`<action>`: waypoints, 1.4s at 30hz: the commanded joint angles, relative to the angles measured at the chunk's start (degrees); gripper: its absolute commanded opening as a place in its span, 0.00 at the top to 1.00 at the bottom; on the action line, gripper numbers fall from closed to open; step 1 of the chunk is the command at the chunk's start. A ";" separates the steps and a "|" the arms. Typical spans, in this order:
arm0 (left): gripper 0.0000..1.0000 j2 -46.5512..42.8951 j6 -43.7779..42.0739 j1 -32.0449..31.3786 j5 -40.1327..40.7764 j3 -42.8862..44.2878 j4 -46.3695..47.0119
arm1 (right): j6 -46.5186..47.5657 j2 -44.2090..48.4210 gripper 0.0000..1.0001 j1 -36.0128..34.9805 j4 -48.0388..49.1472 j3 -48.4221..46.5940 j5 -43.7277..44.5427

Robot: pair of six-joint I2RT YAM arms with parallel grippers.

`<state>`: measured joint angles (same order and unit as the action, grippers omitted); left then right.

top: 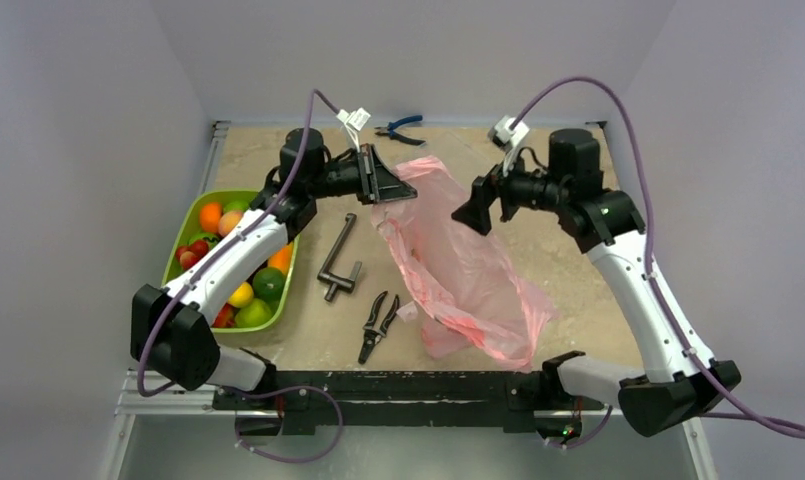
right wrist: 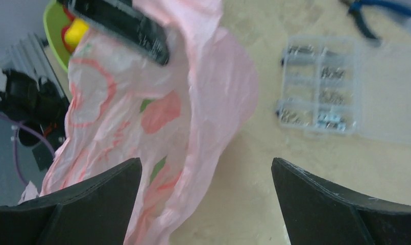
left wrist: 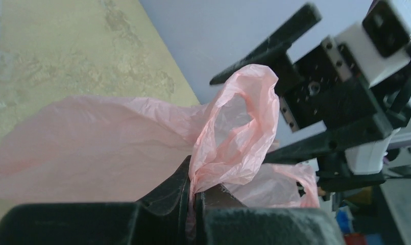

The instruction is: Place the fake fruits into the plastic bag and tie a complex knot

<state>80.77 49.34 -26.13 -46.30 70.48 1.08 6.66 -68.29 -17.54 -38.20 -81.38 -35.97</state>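
Observation:
The plastic bag (top: 468, 270) hangs crumpled and pink from my left gripper over the middle of the table. My left gripper (top: 403, 190) is shut on one of its handle loops (left wrist: 234, 127) at the bag's far end; the film is bunched between the closed fingers (left wrist: 167, 196). My right gripper (top: 470, 208) hovers just right of that end, open, with nothing between its fingers (right wrist: 106, 196); the bag (right wrist: 157, 117) hangs beside its left finger. The fake fruits (top: 253, 300) sit in the lime-green tray (top: 183, 225) at the left. No knot is in view.
A black T-handle tool (top: 338, 260) and black pliers (top: 378, 325) lie between the tray and the bag. Blue-handled pliers (top: 400, 130) rest near the back wall. A clear parts box (right wrist: 320, 84) sits on the table beyond the right gripper.

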 commanded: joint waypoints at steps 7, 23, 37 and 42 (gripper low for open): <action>1.00 3.08 26.73 8.02 -6.04 -10.79 36.51 | 8.54 3.53 0.95 -2.30 -7.50 14.78 19.83; 0.27 -2.19 -32.79 13.37 -3.75 3.50 -19.05 | -5.15 2.05 1.00 2.14 -2.00 7.05 -2.23; 0.00 -21.52 -103.79 -9.49 5.16 -8.53 -37.43 | -11.64 -0.82 1.00 1.18 0.18 7.25 -2.38; 0.00 -11.90 -102.59 -19.27 13.00 -10.36 -22.43 | -12.29 -1.12 1.00 1.07 -0.52 6.68 -2.51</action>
<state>61.89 -46.87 -39.79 -42.52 61.49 -33.32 -3.84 -70.15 -16.23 -40.23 -74.52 -37.08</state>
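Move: The pink bag hangs from the left hand's shut fingers; its middle lies about 8 cm back, 9 cm right and 14 cm below that hand. From the open right hand, the bag's loose edge is some 3 cm back, 3 cm right and 10 cm below. From the left hand, the pruners are about 14 cm back, 6 cm left and the metal faucet level, 15 cm left, both on the table some 32 cm down. The bag's loose edge is pinched by the right hand, which drops about 12 cm and shifts 5 cm right while closing, then lifts and settles some 6 cm below its start, keeping hold. The left hand draws its grip forward and left, opens wide to let go, then sweeps back nearly 20 cm, rolling about 80 degrees and finally dropping rightward towards the hanging fold, fingers open. ##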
